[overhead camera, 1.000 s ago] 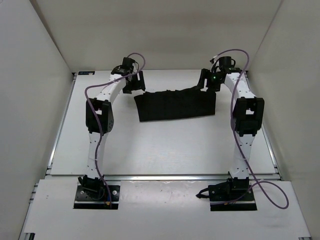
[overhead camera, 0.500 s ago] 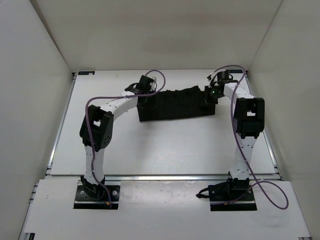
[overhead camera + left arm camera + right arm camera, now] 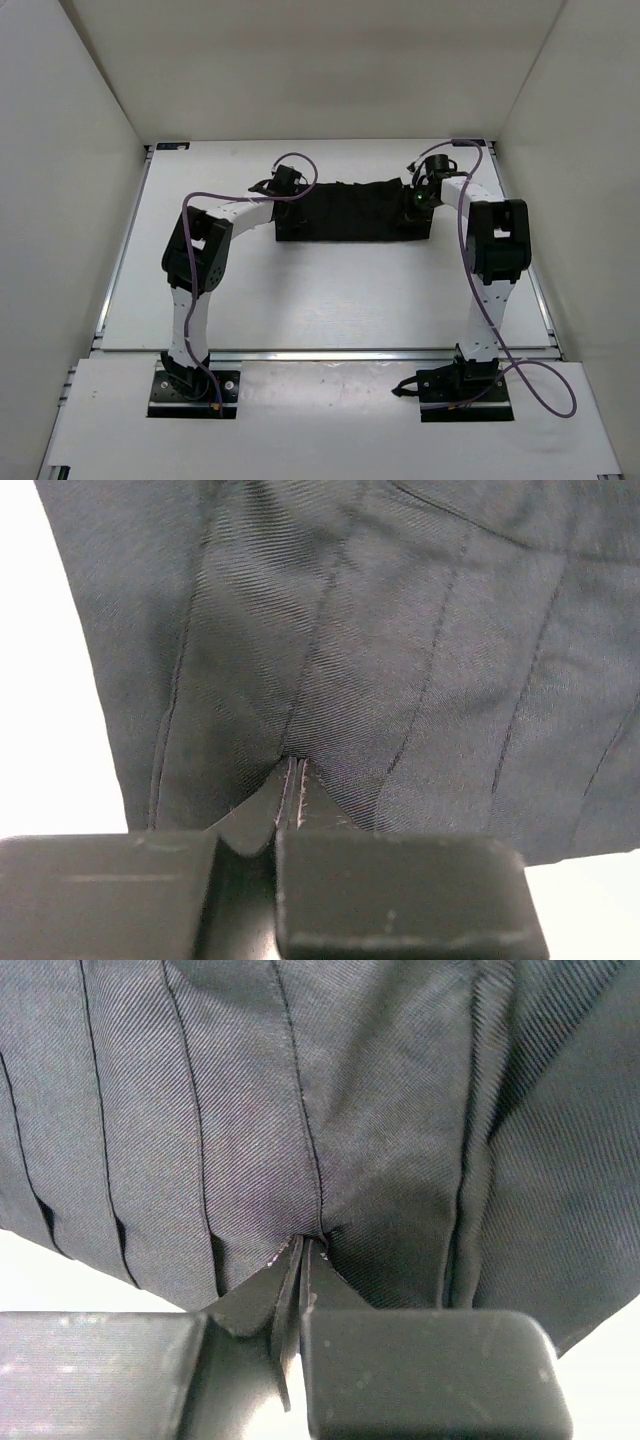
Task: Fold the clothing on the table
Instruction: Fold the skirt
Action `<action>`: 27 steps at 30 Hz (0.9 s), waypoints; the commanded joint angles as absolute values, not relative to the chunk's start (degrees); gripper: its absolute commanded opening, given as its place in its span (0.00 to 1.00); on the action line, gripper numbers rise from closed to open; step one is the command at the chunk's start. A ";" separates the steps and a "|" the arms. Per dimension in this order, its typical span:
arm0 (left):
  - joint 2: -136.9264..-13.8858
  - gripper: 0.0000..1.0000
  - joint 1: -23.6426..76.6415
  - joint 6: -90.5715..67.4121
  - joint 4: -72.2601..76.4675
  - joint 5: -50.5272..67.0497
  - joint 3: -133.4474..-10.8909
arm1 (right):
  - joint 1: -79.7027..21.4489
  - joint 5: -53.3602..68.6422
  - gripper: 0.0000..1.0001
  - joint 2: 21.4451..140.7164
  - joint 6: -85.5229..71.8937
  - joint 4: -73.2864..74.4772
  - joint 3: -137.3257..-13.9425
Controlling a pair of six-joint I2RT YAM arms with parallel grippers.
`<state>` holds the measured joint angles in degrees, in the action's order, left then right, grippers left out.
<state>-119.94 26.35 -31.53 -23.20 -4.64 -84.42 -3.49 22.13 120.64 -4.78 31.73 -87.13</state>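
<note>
The black clothing lies as a wide band across the far half of the white table. My left gripper is by its near left corner and my right gripper by its near right corner. In the left wrist view the left gripper is shut, its tips pinching a pucker of the ribbed clothing. The right wrist view shows the same: the right gripper is shut on a gathered fold of the clothing. The fabric under both grippers is hidden.
White walls enclose the table on three sides. A silver rail runs along the near edge, in front of the arm bases. Purple cables loop off both arms. Bare table shows beside the clothing's edge.
The left arm swung right onto the clothing's near left corner and the right arm dropped onto the near right corner. Both grippers went from open to shut, pinching fabric.
</note>
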 commanded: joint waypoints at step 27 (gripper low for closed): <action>-89.12 0.57 28.13 -26.46 -41.66 -3.16 -65.03 | -11.96 19.43 0.63 89.22 -14.24 39.90 -63.63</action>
<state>-92.01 28.97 -28.34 -40.27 -4.10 -61.56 -13.67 19.88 92.86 -13.41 39.03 -60.71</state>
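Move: Both shut grippers are already down on the skirt. Its middle lies about 16 cm to the left hand's right and 3 cm ahead, at the same height, with the skirt's left edge some 5 cm left of that hand. For the right hand, the middle is about 16 cm to the left and 3 cm ahead, and the right edge is around 5 cm to the right. Bare table lies behind. Both hands drag the skirt about 16 cm back, drifting left, then open and lift some 4 cm clear. ##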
